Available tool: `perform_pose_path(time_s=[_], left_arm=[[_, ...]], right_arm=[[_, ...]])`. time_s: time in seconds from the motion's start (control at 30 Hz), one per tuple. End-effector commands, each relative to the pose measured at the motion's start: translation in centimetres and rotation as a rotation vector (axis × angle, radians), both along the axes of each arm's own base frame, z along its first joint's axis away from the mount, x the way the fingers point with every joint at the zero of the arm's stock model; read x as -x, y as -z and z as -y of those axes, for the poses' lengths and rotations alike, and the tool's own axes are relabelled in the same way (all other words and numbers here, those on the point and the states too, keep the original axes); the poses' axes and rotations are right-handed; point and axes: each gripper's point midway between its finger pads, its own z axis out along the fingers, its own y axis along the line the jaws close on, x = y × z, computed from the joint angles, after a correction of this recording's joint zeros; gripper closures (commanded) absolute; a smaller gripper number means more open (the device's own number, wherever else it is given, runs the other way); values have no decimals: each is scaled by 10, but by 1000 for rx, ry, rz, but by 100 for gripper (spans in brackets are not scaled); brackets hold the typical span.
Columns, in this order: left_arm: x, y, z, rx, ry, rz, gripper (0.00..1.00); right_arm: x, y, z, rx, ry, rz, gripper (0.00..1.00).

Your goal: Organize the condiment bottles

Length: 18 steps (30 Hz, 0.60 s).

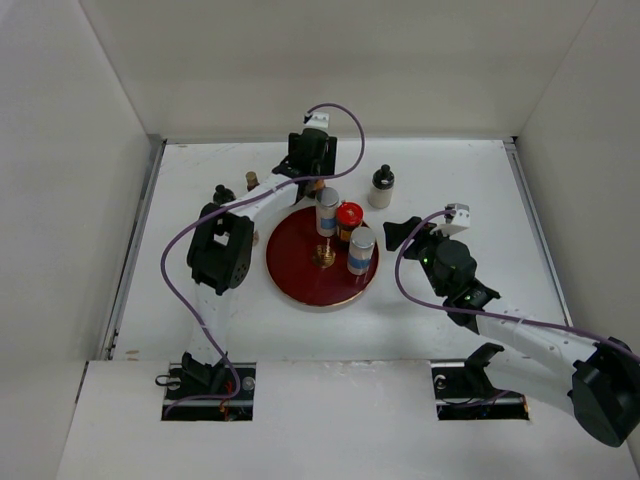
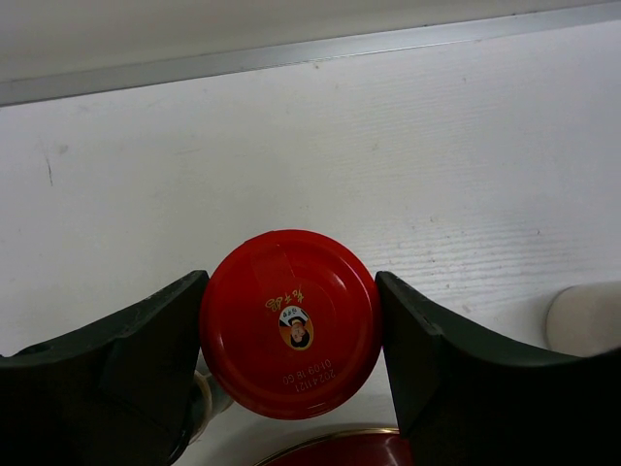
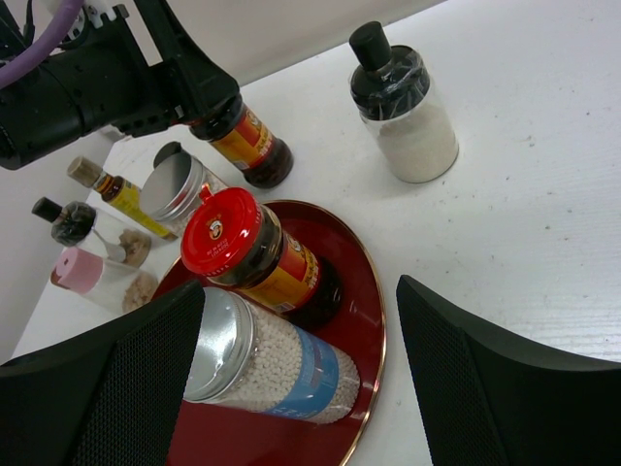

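Note:
My left gripper (image 1: 308, 168) is shut on a red-capped dark jar (image 2: 289, 322), with a finger pressed on each side of the cap; the jar (image 3: 245, 146) sits just behind the round dark-red tray (image 1: 300, 285). On the tray stand a second red-capped jar (image 1: 349, 220) and two silver-capped blue-banded shakers (image 1: 328, 212) (image 1: 361, 250). My right gripper (image 1: 408, 232) hangs open and empty at the tray's right edge, facing the near shaker (image 3: 277, 364). A black-capped bottle of white grains (image 1: 381, 187) stands behind the tray on the right.
Left of the tray stand a slim yellow bottle (image 3: 121, 194), a small black-capped bottle (image 3: 70, 221) and a pink-capped one (image 3: 89, 277). A small brass knob (image 1: 324, 256) sits at the tray's middle. White walls close in the table on three sides.

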Motion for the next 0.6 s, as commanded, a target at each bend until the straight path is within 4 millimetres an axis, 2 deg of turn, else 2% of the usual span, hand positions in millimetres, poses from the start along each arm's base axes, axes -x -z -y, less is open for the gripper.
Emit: perform_pose_path(time_s=[0.0,0.17,0.33,0.43,0.57], left_arm=[[-12,-144,8,160,-3,306,59],[5,-201,9,207,14,414,61],[27,-246,-4,217,8,488,61],[42,-262,-16,208,-16,511,61],[69,-258,-29,180,-45,501,61]], right_arm=[[-1,-23,-5,-52,-15,58,16],[-2,-23,-6,-53,-17,56,16],[-1,-25,-6,-57,-17,61,16],[0,-25,-5,-60,-17,63,16],[0,-27,-5,-62,-17,68,16]])
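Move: My left hand already grips the red-lidded jar by its lid. The red plate it is meant for has its middle about 15 cm back, 2 cm right and 10 cm below. A silver-lidded jar on the plate stands roughly 10 cm back and 3 cm right of my hand; a small black-capped jar stands 5 cm left and 2 cm back. From my right hand the plate's middle lies around 5 cm ahead, 16 cm left and 14 cm below. I keep my left fingers shut around the red lid and lift the jar off the table, slowly at first, then fast, about 15 cm nearly straight up and clear of the small black-capped jar. Late in the lift I draw back some 4 cm while the wrist tips the fingers upward by roughly 15 degrees. ##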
